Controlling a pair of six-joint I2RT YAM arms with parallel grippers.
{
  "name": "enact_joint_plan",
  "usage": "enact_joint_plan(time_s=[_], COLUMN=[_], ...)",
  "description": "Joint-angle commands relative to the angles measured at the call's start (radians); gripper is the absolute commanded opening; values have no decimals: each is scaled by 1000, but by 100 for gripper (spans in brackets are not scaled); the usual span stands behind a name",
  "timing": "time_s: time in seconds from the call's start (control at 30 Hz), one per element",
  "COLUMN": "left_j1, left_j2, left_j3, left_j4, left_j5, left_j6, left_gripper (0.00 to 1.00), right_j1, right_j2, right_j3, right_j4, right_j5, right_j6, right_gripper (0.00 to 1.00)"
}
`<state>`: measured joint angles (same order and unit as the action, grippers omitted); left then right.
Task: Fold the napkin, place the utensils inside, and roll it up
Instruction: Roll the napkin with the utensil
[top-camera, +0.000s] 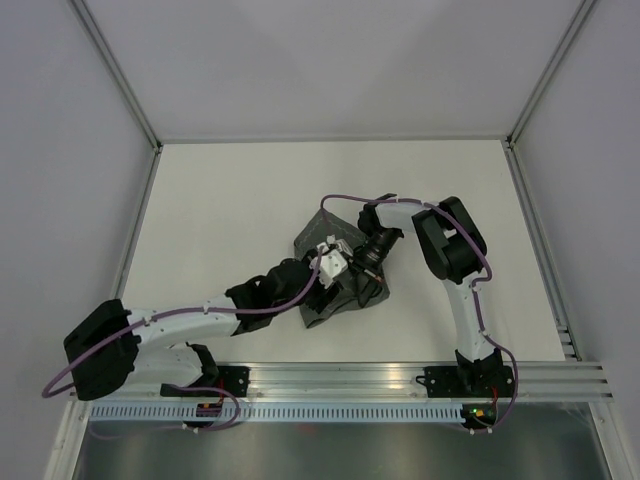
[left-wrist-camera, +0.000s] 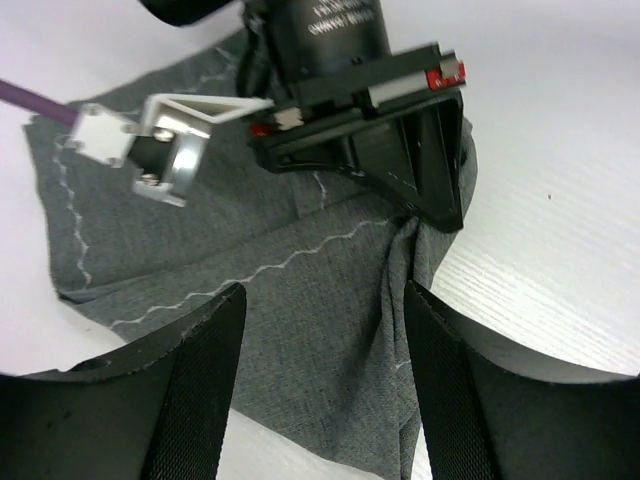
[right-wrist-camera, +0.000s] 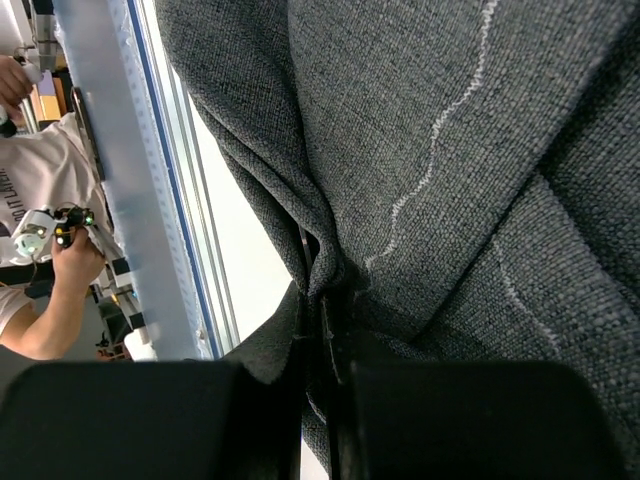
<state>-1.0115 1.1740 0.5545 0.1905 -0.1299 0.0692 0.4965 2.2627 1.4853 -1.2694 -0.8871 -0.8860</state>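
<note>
The dark grey napkin (top-camera: 318, 236) lies bunched and partly folded mid-table, its pale stitched line running across it (left-wrist-camera: 200, 230). My left gripper (left-wrist-camera: 322, 295) is open, its two fingers in the air above the napkin without pinching it (top-camera: 325, 298). My right gripper (right-wrist-camera: 322, 310) is shut on a gathered fold of the napkin (right-wrist-camera: 450, 150). From the left wrist view, the right gripper (left-wrist-camera: 440, 212) presses the cloth's right side into a crease. The utensils are out of view.
The white table (top-camera: 230, 210) surrounds the cloth, with enclosure walls on three sides. An aluminium rail (top-camera: 350, 378) runs along the near edge by both arm bases. A person (right-wrist-camera: 40, 250) stands beyond that rail in the right wrist view.
</note>
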Motion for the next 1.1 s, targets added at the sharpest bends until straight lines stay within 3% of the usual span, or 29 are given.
enact_joint_plan(time_s=[0.0,0.4,0.77,0.87,0.9,1.0,1.07], left_j1=[-27,-52,-50,-49,-47,-41,-39], left_j2=[88,325,403,424,432,464,473], left_j3=[74,170,165,182,185,203,209], left_j4=[-32,-74,-5,-13,-23,-40,-40], left_j5=[33,210,173,180,188,200,207], left_j6=[72,86,81,89,90,87,83], left_gripper=[69,68,64,54,43,28,24], right_j1=[-7,-15,-19,-26,-27,-38,-44], right_j2=[66,75,75,75,75,75,75], right_j3=[3,1,-2,0,0,3,1], right_j4=[102,122,130,131,134,133,131], right_j5=[119,128,128,129,128,125,119], right_j6=[-68,-35,-25,-21,-19,-14,-14], right_gripper=[0,0,1,1,0,0,0])
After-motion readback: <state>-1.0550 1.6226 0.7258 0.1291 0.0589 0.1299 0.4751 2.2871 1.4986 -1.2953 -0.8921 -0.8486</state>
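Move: The stretch of rolled napkin edge for the left fingers is about 3 cm back, 5 cm to the right and 11 cm below. The right gripper's tips stand roughly level with the left hand, some 9 cm right and 11 cm lower; the napkin's near corner is about 8 cm back, 5 cm left and 12 cm down. From the right hand, that stretch is about 3 cm back and 4 cm left, at the same height. Left hand sinks 10 cm, drifting 5 cm right, and closes on the rolled edge beside the right's steady pinch. ##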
